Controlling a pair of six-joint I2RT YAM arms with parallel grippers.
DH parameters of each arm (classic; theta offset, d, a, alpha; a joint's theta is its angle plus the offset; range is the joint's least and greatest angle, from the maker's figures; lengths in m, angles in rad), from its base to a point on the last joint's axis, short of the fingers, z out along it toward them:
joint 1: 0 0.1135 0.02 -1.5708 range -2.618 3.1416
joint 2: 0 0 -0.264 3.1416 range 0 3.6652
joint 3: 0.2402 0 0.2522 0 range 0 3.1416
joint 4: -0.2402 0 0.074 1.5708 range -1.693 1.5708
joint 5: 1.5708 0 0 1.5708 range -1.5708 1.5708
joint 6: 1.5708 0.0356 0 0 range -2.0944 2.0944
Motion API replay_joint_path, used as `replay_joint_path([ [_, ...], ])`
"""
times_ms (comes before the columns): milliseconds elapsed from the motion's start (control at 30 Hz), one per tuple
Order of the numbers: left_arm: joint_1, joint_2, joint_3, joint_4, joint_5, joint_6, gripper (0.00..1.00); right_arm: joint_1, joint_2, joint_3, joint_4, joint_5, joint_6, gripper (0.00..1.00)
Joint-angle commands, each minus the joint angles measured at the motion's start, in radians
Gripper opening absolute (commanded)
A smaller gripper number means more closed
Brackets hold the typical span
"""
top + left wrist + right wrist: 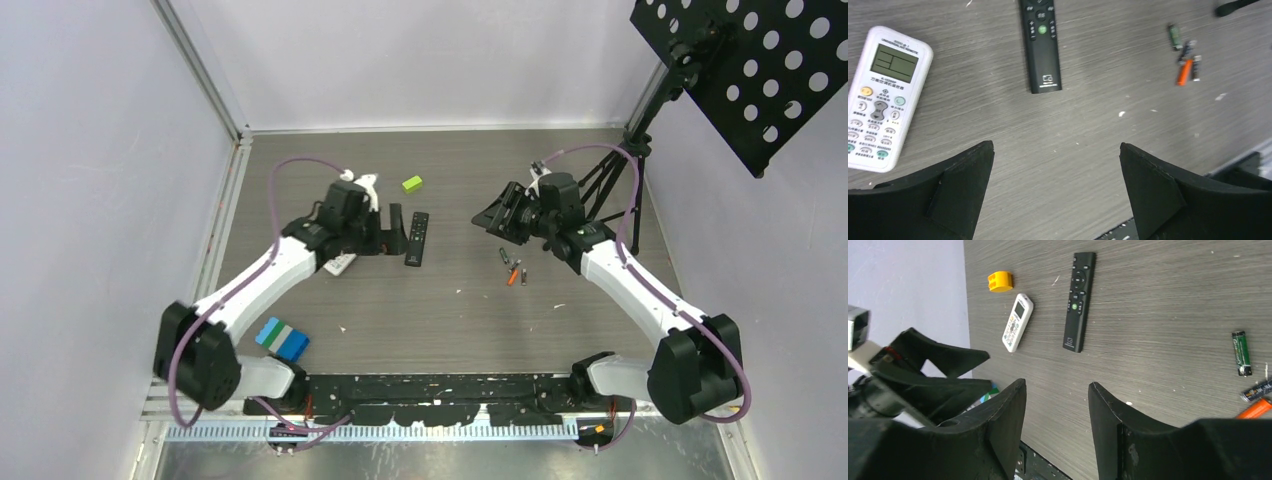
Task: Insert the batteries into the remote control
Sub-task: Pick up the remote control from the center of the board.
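A slim black remote (417,238) lies face up mid-table, also seen in the left wrist view (1040,45) and the right wrist view (1078,302). A white remote (883,97) with a display lies left of it, partly under my left arm (340,263). Several small batteries (512,268) lie loose to the right: a green one (1241,352), a dark one (1258,390) and an orange one (1184,72). My left gripper (1055,145) hovers open and empty beside the black remote (397,232). My right gripper (1057,382) is half open and empty, just above the batteries' far side (495,218).
A small lime block (412,183) sits behind the remotes and a separate yellow object shows in the right wrist view (1000,281). Blue, white and green blocks (282,338) lie near my left arm's base. A tripod (625,160) with a perforated black panel stands at the back right. Walls enclose the table.
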State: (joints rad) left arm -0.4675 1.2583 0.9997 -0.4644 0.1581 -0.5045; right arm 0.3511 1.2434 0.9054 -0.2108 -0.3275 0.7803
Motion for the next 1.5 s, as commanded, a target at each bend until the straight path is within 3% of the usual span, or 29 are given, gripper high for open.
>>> replay_joint_path([
  [0,-0.063,0.130,0.063,0.107,-0.191,0.040,1.00,0.012,-0.003,-0.022,0.027,0.056,0.032,0.54],
  [100,-0.097,0.264,0.087,0.180,-0.263,0.025,0.99,0.012,0.005,-0.027,0.002,0.075,0.033,0.54],
  [400,-0.158,0.635,0.319,0.173,-0.265,0.055,0.95,0.012,-0.008,-0.065,-0.071,0.139,0.025,0.53],
  [733,-0.189,0.746,0.378,0.135,-0.380,0.094,0.81,0.012,-0.033,-0.114,-0.079,0.147,0.035,0.53],
  [1033,-0.191,0.788,0.401,0.083,-0.398,0.091,0.59,0.012,-0.004,-0.109,-0.086,0.126,0.033,0.53],
  [1167,-0.191,0.781,0.403,0.083,-0.339,0.098,0.35,0.012,0.008,-0.111,-0.075,0.091,0.032,0.53],
  [1267,-0.191,0.746,0.396,0.096,-0.241,0.096,0.21,0.012,0.022,-0.145,0.027,-0.035,0.027,0.53],
  [1467,-0.171,0.628,0.370,0.138,0.040,0.071,0.13,0.018,0.068,-0.276,0.436,-0.216,0.195,0.59],
])
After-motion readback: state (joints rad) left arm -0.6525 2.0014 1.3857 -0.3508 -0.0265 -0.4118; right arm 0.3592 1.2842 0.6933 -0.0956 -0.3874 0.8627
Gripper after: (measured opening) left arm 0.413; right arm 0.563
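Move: The black remote control lies about 10 cm ahead of the left hand, 7 cm to its right and some 15 cm below. The white remote is roughly 16 cm to the left of the black one and 4 cm nearer the bases; the yellow-green block is about 14 cm beyond the black one, and the loose batteries 23 cm to the right of it and 7 cm nearer. From the right hand, the black remote is some 14 cm left, 7 cm ahead and 17 cm below. The left hand drops about 14 cm onto the black remote while reaching forward some 10 cm and to the right, rolling about 25 degrees so its left side rises, then nearly stops and closes its wide-open fingers until they pinch the remote's two long sides near mid-length. With the remote gripped, the hand swings about 3 cm right and 2 cm back, barely rising and rolling back a little, while the half-open, empty right hand sinks some 7 cm and draws back about 3 cm. ##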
